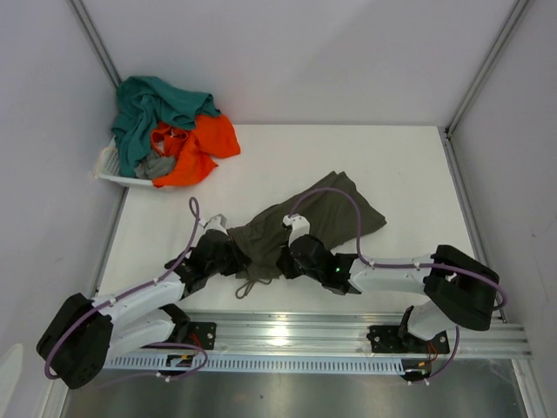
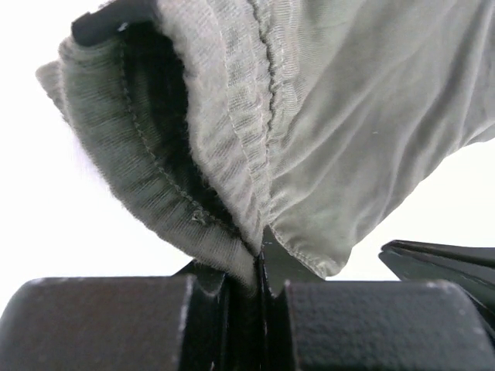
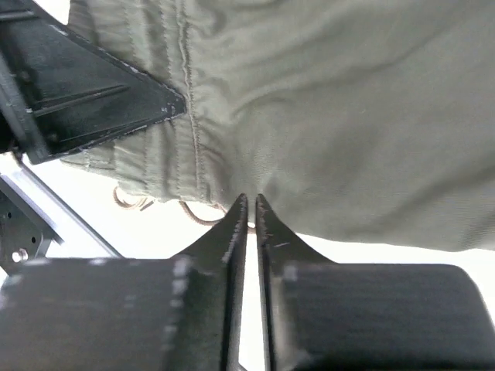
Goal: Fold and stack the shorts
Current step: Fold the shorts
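Note:
A dark olive-green pair of shorts lies crumpled across the middle of the table, its drawstring trailing toward the front edge. My left gripper is at the waist end, and in the left wrist view its jaws are shut on a fold of the ribbed waistband. My right gripper sits just to its right. Its jaws are shut to a hairline slit, tips against the cloth's edge, with nothing between them.
A white basket stands at the back left corner, holding teal, orange and grey shorts. A metal rail runs along the near edge. Walls close in on both sides.

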`<state>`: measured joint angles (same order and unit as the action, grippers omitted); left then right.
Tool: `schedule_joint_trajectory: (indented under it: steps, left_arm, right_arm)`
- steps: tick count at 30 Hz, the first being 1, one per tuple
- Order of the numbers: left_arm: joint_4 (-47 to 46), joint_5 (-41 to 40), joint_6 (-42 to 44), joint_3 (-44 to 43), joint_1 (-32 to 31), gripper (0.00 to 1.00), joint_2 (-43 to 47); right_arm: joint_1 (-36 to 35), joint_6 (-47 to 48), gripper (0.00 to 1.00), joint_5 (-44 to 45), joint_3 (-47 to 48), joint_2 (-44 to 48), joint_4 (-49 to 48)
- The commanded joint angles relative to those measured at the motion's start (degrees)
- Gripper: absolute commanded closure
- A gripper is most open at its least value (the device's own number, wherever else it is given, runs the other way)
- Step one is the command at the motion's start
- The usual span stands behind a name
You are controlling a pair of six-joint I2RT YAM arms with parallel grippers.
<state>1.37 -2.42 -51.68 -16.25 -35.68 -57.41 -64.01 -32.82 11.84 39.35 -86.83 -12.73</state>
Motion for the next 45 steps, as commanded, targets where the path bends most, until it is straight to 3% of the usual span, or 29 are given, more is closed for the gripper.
schedule_joint_trajectory:
  steps: [1,7,12,16,24,34,38,40,45]
  left_arm:
    - [6.4,-1.7,6.1,-5.5,0.9,1.00,-0.5]
    - [10.6,-0.3,9.5,-10.9,1.8,1.00,-1.8]
    - [15.1,-2.1,11.3,-14.2,1.8,1.00,-4.3]
    - [13.0,-1.0,11.3,-12.7,1.9,1.00,-5.8]
    - [9.3,0.7,12.2,-11.4,4.2,1.00,-9.1]
    - [8.1,3.7,16.0,-15.2,10.0,0.99,-16.0]
    - [6.2,7.0,15.7,-13.7,10.9,0.89,-16.4]
    - [5.1,7.9,15.6,-12.8,11.3,0.74,-15.2]
    - [8.0,7.3,15.6,-12.8,12.4,0.51,-10.7]
  right_arm:
    - [-0.6,4.4,0.88,4.9,3.7,4.0,5.9]
    - [-0.2,9.3,0.72,5.5,5.2,3.9,5.6]
    - [4.2,9.8,0.68,2.0,4.7,3.6,5.2]
    - [4.9,10.4,0.67,-1.9,5.8,1.0,2.5]
    - [6.1,11.1,0.69,-7.7,17.1,-12.0,-0.1]
    - [7.0,9.5,0.70,-9.7,22.3,-22.3,-2.8]
    - [7.1,9.2,0.71,-10.5,23.0,-24.7,-3.8]
    - [7.1,9.0,0.71,-10.4,23.7,-25.7,-3.6]
    - [7.8,7.9,0.72,-13.2,25.6,-29.4,-4.0]
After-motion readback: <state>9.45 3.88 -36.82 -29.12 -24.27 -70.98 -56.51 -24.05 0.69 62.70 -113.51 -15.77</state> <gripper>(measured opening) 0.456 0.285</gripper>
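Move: The shorts' waistband is already pinched in the left hand. The spot it is drawn to lies about 4 cm ahead and 3 cm left of that hand, some 2 cm lower; the drawstring hangs about 7 cm behind the hand and level sideways. The waist cloth just inside the band lies about 7 cm ahead and 8 cm left of the right hand, 5 cm below; the far leg corner is some 15 cm ahead and 28 cm to that hand's right. The waistband, still pinched by the left hand, is lifted about 2 cm, then carried forward and left some 5 cm and down again, before those fingers open partway around the cloth. Meanwhile the closed right fingers part somewhat and rise 3 cm; that hand swings forward and left by about 11 cm towards the left gripper, then sinks onto the waist cloth beside the band, fingers slightly apart. ##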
